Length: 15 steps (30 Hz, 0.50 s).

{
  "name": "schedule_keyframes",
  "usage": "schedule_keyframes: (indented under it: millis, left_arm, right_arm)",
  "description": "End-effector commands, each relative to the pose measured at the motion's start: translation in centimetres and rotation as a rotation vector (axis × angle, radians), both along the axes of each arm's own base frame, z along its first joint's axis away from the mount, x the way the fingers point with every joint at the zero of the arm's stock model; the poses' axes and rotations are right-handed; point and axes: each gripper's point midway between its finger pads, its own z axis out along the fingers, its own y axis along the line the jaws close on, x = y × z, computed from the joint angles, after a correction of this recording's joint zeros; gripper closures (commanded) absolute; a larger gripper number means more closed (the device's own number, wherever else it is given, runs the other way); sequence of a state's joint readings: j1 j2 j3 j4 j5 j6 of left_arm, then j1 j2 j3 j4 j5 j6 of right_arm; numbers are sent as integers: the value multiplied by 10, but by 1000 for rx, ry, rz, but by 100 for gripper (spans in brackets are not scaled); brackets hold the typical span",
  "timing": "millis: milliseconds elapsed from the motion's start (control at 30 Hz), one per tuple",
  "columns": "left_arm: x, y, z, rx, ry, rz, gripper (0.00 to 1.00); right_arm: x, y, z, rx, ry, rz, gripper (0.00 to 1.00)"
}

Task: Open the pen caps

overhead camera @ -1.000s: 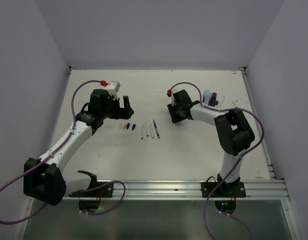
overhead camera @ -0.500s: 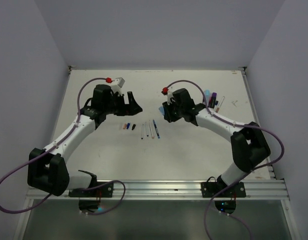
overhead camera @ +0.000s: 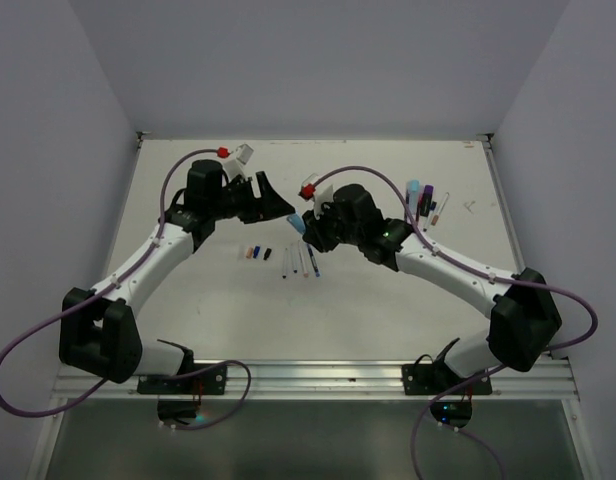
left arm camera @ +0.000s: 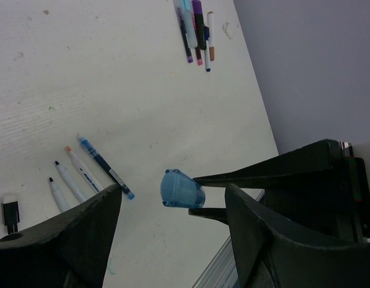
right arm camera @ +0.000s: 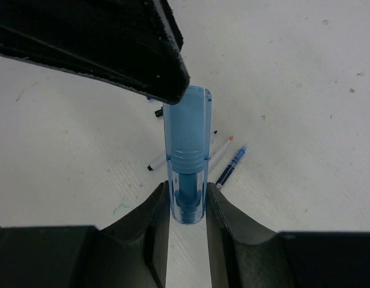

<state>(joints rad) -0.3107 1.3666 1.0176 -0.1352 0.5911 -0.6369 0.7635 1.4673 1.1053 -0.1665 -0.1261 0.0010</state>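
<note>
My right gripper (overhead camera: 310,228) is shut on a light-blue marker (right arm camera: 187,144) and holds it above the table, cap end pointing away from the wrist. In the left wrist view its blue cap end (left arm camera: 182,190) sits between my left gripper's (left arm camera: 173,198) open fingers (left arm camera: 83,240), touching neither. In the top view the left gripper (overhead camera: 286,212) meets the marker (overhead camera: 298,226) over the middle of the table. Below lie four uncapped pens (overhead camera: 304,260) and a few loose caps (overhead camera: 256,251).
A cluster of capped pens and markers (overhead camera: 424,198) lies at the back right, also seen in the left wrist view (left arm camera: 197,27). A black cap (left arm camera: 11,213) lies left of the uncapped pens (left arm camera: 83,171). The table's metal front rail (overhead camera: 348,378) runs along the near edge.
Both arms have swung toward the middle. The right gripper carried the light-blue marker leftward, and the left gripper moved right until its open fingers straddle the marker's cap end.
</note>
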Motion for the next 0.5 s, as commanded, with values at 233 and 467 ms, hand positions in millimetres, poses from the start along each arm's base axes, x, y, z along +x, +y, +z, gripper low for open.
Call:
schedule_keyframes:
  millis: [233, 467]
  left_arm:
    - [-1, -13, 6, -30, 33, -29, 37]
    - [-1, -14, 8, -24, 31, -33, 51]
  right_arm:
    - [-4, 22, 38, 64, -120, 61, 85]
    - [-6, 25, 38, 64, -129, 64, 85]
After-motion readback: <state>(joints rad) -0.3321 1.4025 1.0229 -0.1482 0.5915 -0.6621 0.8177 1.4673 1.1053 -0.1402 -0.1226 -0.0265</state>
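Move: The cap end of the light-blue pen, held by the right hand, lies close to the left hand point: about 2 cm back, 2 cm to the right and 2 cm below. From the right hand it sticks out some 2 cm ahead, 4 cm left and 1 cm up. On the table, about 21 cm below the left hand, the uncapped dark-blue pen lies some 2 cm ahead and 7 cm right, the loose black cap about 3 cm ahead and 3 cm left. No grip on the cap yet: the left fingers close from about three-quarters to half open around the light-blue pen's cap end, while that hand sinks and eases right by about 1 cm each. The right hand keeps its pinch on the pen and carries it some 2 cm left and 1.5 cm back, feeding the cap end in between the left fingers. ##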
